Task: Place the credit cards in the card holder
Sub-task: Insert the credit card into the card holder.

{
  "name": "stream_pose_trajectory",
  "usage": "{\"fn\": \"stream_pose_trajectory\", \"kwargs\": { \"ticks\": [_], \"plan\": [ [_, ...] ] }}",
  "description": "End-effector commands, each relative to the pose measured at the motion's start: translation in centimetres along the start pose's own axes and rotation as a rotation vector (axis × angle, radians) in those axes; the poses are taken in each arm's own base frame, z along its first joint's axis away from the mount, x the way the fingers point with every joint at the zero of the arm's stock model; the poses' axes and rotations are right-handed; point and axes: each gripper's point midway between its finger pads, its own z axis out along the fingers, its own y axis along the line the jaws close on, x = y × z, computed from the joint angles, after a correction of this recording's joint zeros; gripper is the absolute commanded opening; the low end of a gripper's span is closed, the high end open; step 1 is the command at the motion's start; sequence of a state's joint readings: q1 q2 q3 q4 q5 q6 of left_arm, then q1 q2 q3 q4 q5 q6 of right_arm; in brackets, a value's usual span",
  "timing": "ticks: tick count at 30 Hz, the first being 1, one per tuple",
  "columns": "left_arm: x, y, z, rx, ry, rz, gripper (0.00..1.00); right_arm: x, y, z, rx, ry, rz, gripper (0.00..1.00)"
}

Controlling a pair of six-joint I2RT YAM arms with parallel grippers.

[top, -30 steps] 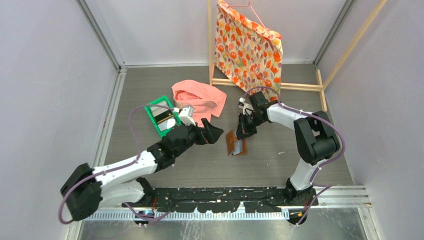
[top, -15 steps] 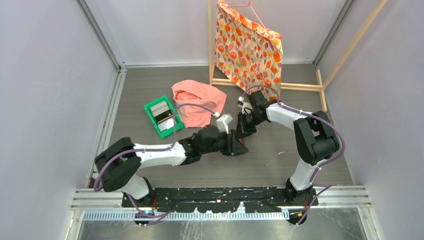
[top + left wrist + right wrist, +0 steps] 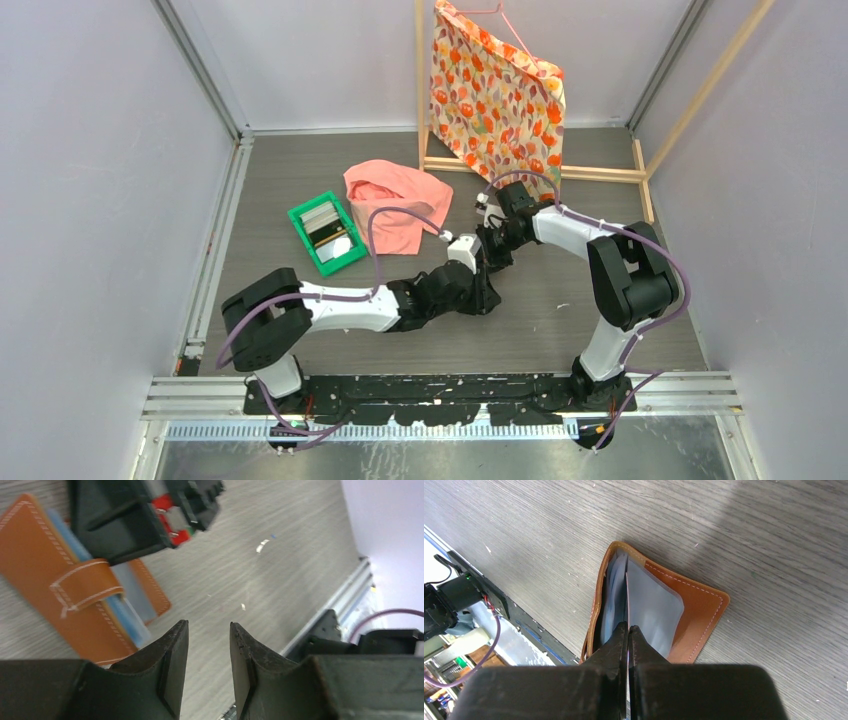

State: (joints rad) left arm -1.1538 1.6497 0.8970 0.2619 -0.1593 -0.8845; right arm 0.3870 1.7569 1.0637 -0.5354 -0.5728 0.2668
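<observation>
The card holder (image 3: 689, 610), a brown leather wallet, lies open on the floor, its snap tab (image 3: 85, 585) across the outside. My right gripper (image 3: 628, 626) is shut on one pale grey pocket leaf (image 3: 651, 605), holding it up. My left gripper (image 3: 207, 625) hovers just beside the wallet's near edge, its jaws a narrow gap apart with only bare floor between them. In the top view the left gripper (image 3: 483, 293) covers the wallet, with the right gripper (image 3: 492, 252) just behind it. The credit cards (image 3: 322, 222) lie in the green tray (image 3: 300, 213) at left.
A pink cloth (image 3: 395, 195) lies to the right of the tray. A floral bag (image 3: 497, 90) hangs on a wooden frame (image 3: 600, 173) at the back. Grey walls close in both sides, and a metal rail (image 3: 450, 385) runs along the near edge.
My left arm has swung right from near the tray to the wallet, and its jaws have drawn closer together. The right gripper has stayed on the wallet.
</observation>
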Motion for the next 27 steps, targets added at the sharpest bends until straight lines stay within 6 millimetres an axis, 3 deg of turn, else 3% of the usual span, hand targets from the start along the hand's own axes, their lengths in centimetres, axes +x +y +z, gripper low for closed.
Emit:
{"fn": "stream_pose_trajectory", "kwargs": {
  "ticks": [1,13,18,27],
  "plan": [
    [-1.5,2.5,0.4,-0.118,-0.088,0.036,0.37,-1.4,0.8,-0.5,-0.005,-0.039,-0.034,0.01],
    [-2.6,7.9,-1.9,-0.278,-0.125,-0.002,0.38,-1.4,0.6,-0.5,0.004,-0.039,-0.035,0.01],
    [-3.3,8.8,-2.9,-0.315,-0.139,-0.001,0.38,-1.4,0.4,-0.4,0.011,-0.037,-0.034,0.01],
    [-2.3,12.8,-3.0,-0.393,-0.08,-0.016,0.39,-1.9,0.8,-0.5,-0.014,-0.058,-0.04,0.01]
  ]
}}
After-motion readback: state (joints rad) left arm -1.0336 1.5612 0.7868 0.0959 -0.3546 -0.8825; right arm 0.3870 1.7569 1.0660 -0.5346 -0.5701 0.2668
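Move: The card holder is about 5 cm ahead and 5 cm left of my left hand, some 4 cm below. Its left leaf, with the strap, is folded up on edge. My right fingertips are at the holder, roughly 8 cm ahead and 3 cm left of my left hand; from my right hand the holder's middle is about 3 cm back, 1 cm left and 2 cm down. The coral cloth is some 21 cm ahead and 20 cm left of my left hand. I draw my left hand back leftward about 9 cm along the near end of the card holder, easing 5 cm forward and sinking some 3 cm, until its part-open fingers are beside the strap. They turn some 15 degrees counter-clockwise and dip further, their gap unchanged. My right hand stays put, still shut on the thin edge at the holder's middle. ##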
